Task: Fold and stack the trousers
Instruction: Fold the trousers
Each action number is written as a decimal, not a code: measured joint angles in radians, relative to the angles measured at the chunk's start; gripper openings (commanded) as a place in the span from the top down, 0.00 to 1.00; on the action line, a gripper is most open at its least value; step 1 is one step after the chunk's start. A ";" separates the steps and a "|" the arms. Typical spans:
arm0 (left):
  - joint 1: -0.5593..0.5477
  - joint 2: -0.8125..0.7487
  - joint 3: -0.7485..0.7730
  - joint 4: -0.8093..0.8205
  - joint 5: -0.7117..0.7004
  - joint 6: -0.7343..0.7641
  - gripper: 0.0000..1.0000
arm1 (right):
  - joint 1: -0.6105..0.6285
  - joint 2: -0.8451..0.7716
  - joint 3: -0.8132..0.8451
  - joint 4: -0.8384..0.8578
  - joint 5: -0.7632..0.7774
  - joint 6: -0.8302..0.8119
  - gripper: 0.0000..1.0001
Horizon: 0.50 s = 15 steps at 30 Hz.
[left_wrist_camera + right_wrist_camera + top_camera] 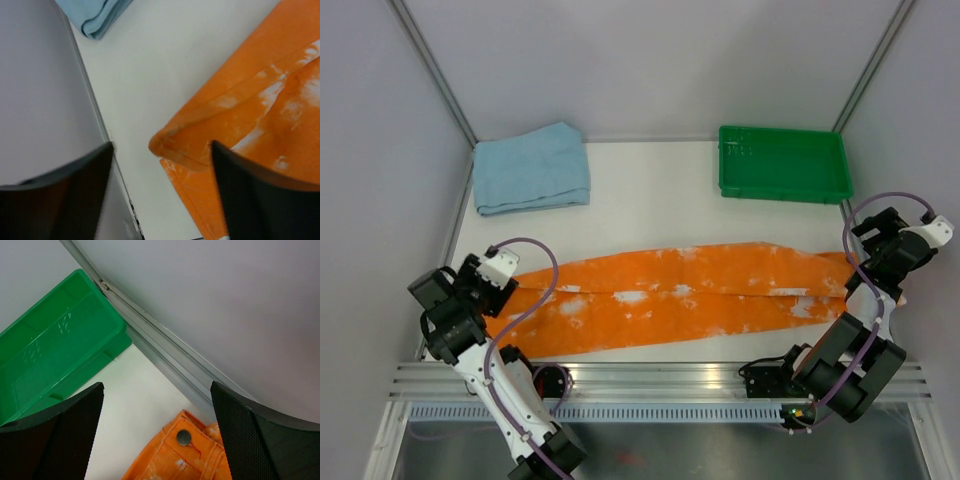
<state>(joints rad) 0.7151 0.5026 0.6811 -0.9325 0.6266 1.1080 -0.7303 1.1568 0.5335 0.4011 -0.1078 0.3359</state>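
The trousers (680,300) lie folded lengthwise in a long orange band with white blotches, across the table's near half. The leg ends point left and the waistband lies at the right. At the left end, my left gripper (513,288) hovers open over the hem corner (175,142). The cloth lies loose on the table below the fingers (250,195), gripped by neither. My right gripper (860,272) stands wide open above the waistband, whose metal button (183,437) shows between and below its pads (65,435). Nothing is held.
A folded light-blue towel (532,168) lies at the back left and also shows in the left wrist view (95,15). A green tray (782,188) sits at the back right (50,350). Grey walls close both sides. An aluminium rail (660,380) runs along the front.
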 measured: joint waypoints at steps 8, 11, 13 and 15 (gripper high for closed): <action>-0.013 -0.006 0.119 0.050 -0.009 -0.130 0.00 | 0.005 0.010 0.030 0.002 -0.047 -0.042 0.05; -0.013 0.001 0.153 0.134 0.002 -0.292 0.00 | 0.032 0.024 0.074 -0.010 -0.124 -0.081 0.04; -0.015 0.008 0.170 0.217 0.010 -0.433 0.00 | 0.074 0.040 0.121 -0.033 -0.185 -0.114 0.02; -0.016 0.017 0.174 0.312 0.065 -0.559 0.00 | 0.152 0.064 0.190 -0.085 -0.232 -0.161 0.02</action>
<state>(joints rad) 0.6994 0.5194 0.8555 -0.6201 0.6918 0.5488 -0.5781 1.2209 0.7235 0.3157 -0.3401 0.1749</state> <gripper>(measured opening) 0.993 0.977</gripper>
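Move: The folded-over leg's cuff lies about 6 cm ahead of the left hand, 4 cm to its left and roughly 14 cm below; the near leg's cuff is some 4 cm back and 4 cm left of that hand, on the table. The blue cloth lies about 36 cm ahead, 1 cm right. The waist-end corner is almost straight under the right hand, 2 cm to its right and some 15 cm down; the green basket's middle is about 26 cm ahead of that hand, 14 cm left. With the folded-over cuff hanging loose between its pads, the left hand spreads its fingers wide and climbs clear of the trousers, about 12 cm up and a little forward, fingertips tipping up. The right hand, open and empty, barely stirs at first, then sweeps forward and left in equal parts, rising somewhat, from above the waist end towards the green basket, turning some 25 degrees counter-clockwise. ##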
